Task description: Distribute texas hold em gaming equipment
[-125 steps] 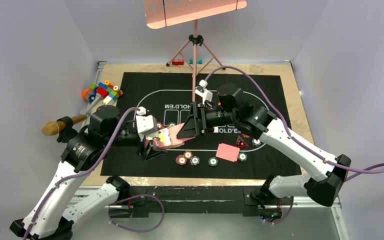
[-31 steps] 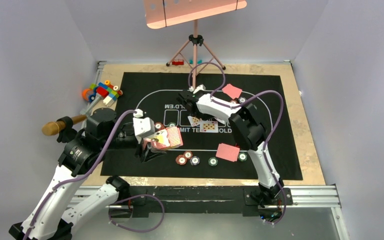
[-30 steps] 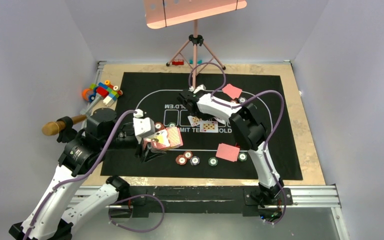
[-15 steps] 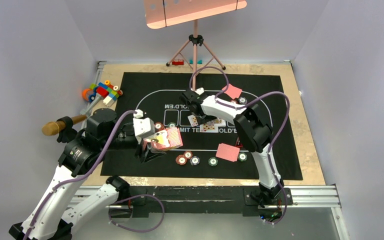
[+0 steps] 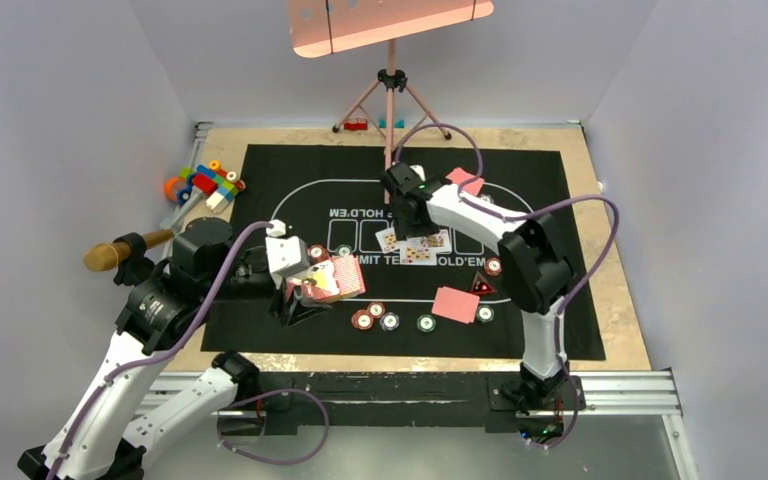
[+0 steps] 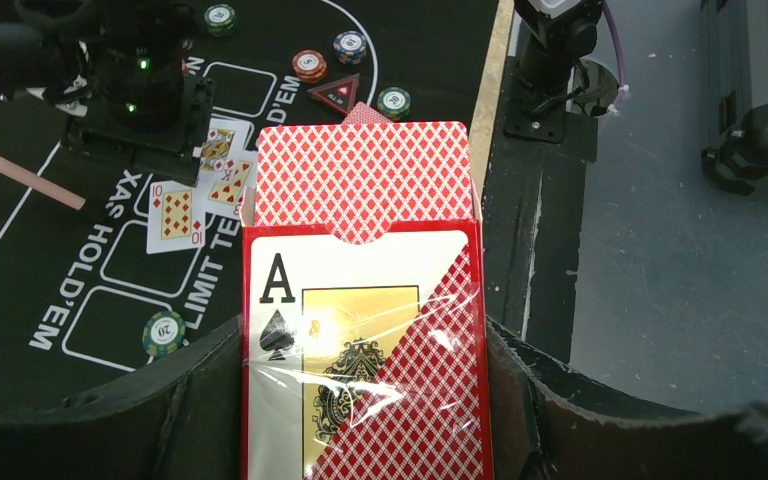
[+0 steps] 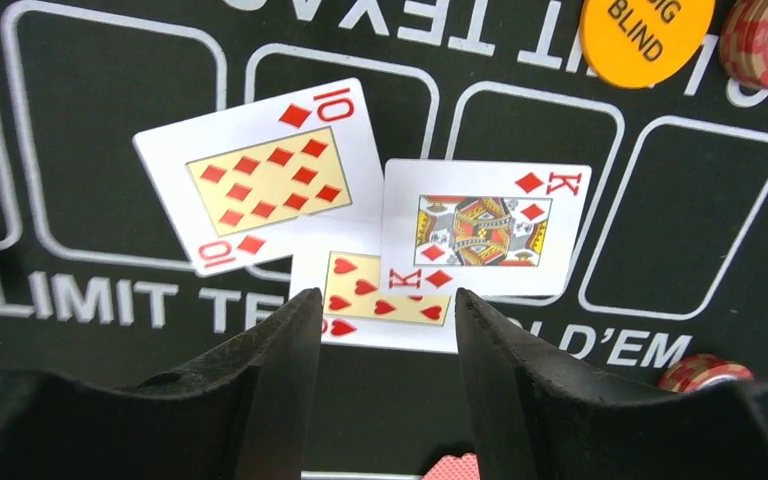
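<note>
My left gripper (image 5: 310, 290) is shut on a red card box (image 6: 365, 340) with an ace of spades on its face; red-backed cards (image 6: 365, 180) stick out of its top. My right gripper (image 7: 388, 310) hangs open and holds nothing, just above three face-up cards: a ten of diamonds (image 7: 270, 175), a king of diamonds (image 7: 485, 220) and a hearts card (image 7: 380, 300) partly under them. From above, these cards (image 5: 415, 243) lie mid-mat. Face-down cards (image 5: 455, 304) (image 5: 465, 180), striped chips (image 5: 376, 315), a dark triangle (image 5: 479, 285) and an orange button (image 7: 645, 25) lie around.
The black printed mat (image 5: 290, 170) covers most of the table. Colourful toy blocks (image 5: 205, 182) and a wooden-handled tool (image 5: 125, 250) sit off its left side. A tripod (image 5: 390, 80) stands at the back. More chips (image 5: 316, 251) lie near the left gripper.
My right gripper has opened and shifted right, leaving a third face-up card, the king of diamonds, on the mat. The left arm has not moved.
</note>
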`<state>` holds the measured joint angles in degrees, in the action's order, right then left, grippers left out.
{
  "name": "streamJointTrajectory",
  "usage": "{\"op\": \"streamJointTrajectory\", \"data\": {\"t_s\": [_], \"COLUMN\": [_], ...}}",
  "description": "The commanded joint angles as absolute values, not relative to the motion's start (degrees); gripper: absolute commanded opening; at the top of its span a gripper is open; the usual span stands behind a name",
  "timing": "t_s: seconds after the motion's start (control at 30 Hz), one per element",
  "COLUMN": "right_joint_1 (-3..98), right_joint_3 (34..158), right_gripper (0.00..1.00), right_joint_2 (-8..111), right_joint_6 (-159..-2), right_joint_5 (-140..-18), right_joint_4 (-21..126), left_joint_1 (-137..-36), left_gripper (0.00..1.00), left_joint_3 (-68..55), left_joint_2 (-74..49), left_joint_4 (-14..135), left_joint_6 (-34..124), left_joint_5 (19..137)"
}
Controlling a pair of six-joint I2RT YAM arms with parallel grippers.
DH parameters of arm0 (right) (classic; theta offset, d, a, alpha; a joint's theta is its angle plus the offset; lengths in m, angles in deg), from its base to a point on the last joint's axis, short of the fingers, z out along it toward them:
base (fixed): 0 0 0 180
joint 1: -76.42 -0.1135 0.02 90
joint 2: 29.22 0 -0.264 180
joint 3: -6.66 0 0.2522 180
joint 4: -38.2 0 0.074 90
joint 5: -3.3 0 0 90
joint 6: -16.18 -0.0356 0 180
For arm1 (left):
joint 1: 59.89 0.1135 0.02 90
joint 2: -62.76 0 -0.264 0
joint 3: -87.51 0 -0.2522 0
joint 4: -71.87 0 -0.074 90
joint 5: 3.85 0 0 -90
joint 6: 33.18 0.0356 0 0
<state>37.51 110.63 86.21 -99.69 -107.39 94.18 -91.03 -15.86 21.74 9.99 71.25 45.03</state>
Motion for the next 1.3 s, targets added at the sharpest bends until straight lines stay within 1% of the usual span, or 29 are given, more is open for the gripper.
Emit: {"op": "streamJointTrajectory", "data": {"t_s": [0.0,0.07,0.13,0.17,0.23,0.3,0.47,0.6,0.73,0.87,1.03,1.27], "right_joint_1": [40.4,41.1,41.5,41.5,41.5,41.5,40.4,37.7,34.1,32.2,31.4,31.1], "right_joint_3": [106.1,103.5,102.2,102.2,102.2,100.9,90.8,90.3,92.4,92.3,92.5,91.8], "right_gripper": [0.54,0.55,0.6,0.64,0.76,0.83,0.89,0.92,0.93,0.95,0.96,0.98], "right_joint_2": [75.9,69.0,62.7,59.8,55.5,51.7,41.6,39.0,39.8,40.7,41.4,41.1], "right_joint_6": [-102.7,-103.7,-105.0,-105.7,-107.5,-110.0,-121.3,-122.6,-121.8,-122.4,-120.6,-122.1], "right_joint_5": [-94.3,-87.8,-80.7,-77.5,-70.4,-62.2,-50.5,-49.8,-50.9,-51.3,-49.7,-50.8], "right_joint_4": [88.9,86.5,85.1,84.8,84.4,82.8,67.6,67.0,70.0,68.9,68.1,67.8], "left_joint_1": [-90.6,-90.5,-90.5,-90.5,-90.5,-90.6,-90.6,-90.6,-90.6,-90.6,-90.6,-90.5], "left_gripper": [0.0,0.0,0.0,0.0,0.0,0.0,0.0,0.0,0.0,0.0,0.0,0.0], "left_joint_3": [-16.3,-16.5,-16.7,-16.9,-17.5,-18.4,-20.0,-20.6,-20.4,-20.0,-20.3,-21.1], "left_joint_2": [22.5,22.6,22.8,22.9,23.1,23.3,23.4,22.9,21.9,21.1,20.7,20.2], "left_joint_4": [11.9,11.8,11.9,12.1,12.4,13.2,14.3,16.4,18.5,19.2,18.8,21.6], "left_joint_6": [71.0,71.0,71.2,71.2,71.1,70.8,70.5,69.8,69.3,69.1,69.7,69.2], "left_joint_5": [44.2,44.3,44.3,44.2,44.2,44.3,45.0,46.3,46.9,47.5,45.5,47.9]}}
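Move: The card deck, in its box in the left gripper, sits about 25 cm back, 17 cm left and 27 cm above the right hand. Some 4 cm below the right hand on the mat lie the king of diamonds (3 cm ahead, 4 cm right), the ten of diamonds (4 cm ahead, 6 cm left) and a green chip (1 cm ahead, 17 cm left). From the left hand, the deck's middle is about 4 cm right, 1 cm ahead and 1 cm lower. Up and back off the dealt cards, the right hand climbs about 27 cm, then carries on back and left, almost level, towards the deck. Its wrist swings some 75 degrees so the fingers turn from down to left, opening from half to nearly full, and it eases to a halt just short. The left hand keeps its grip, sinking a couple of centimetres, then edging forward. ##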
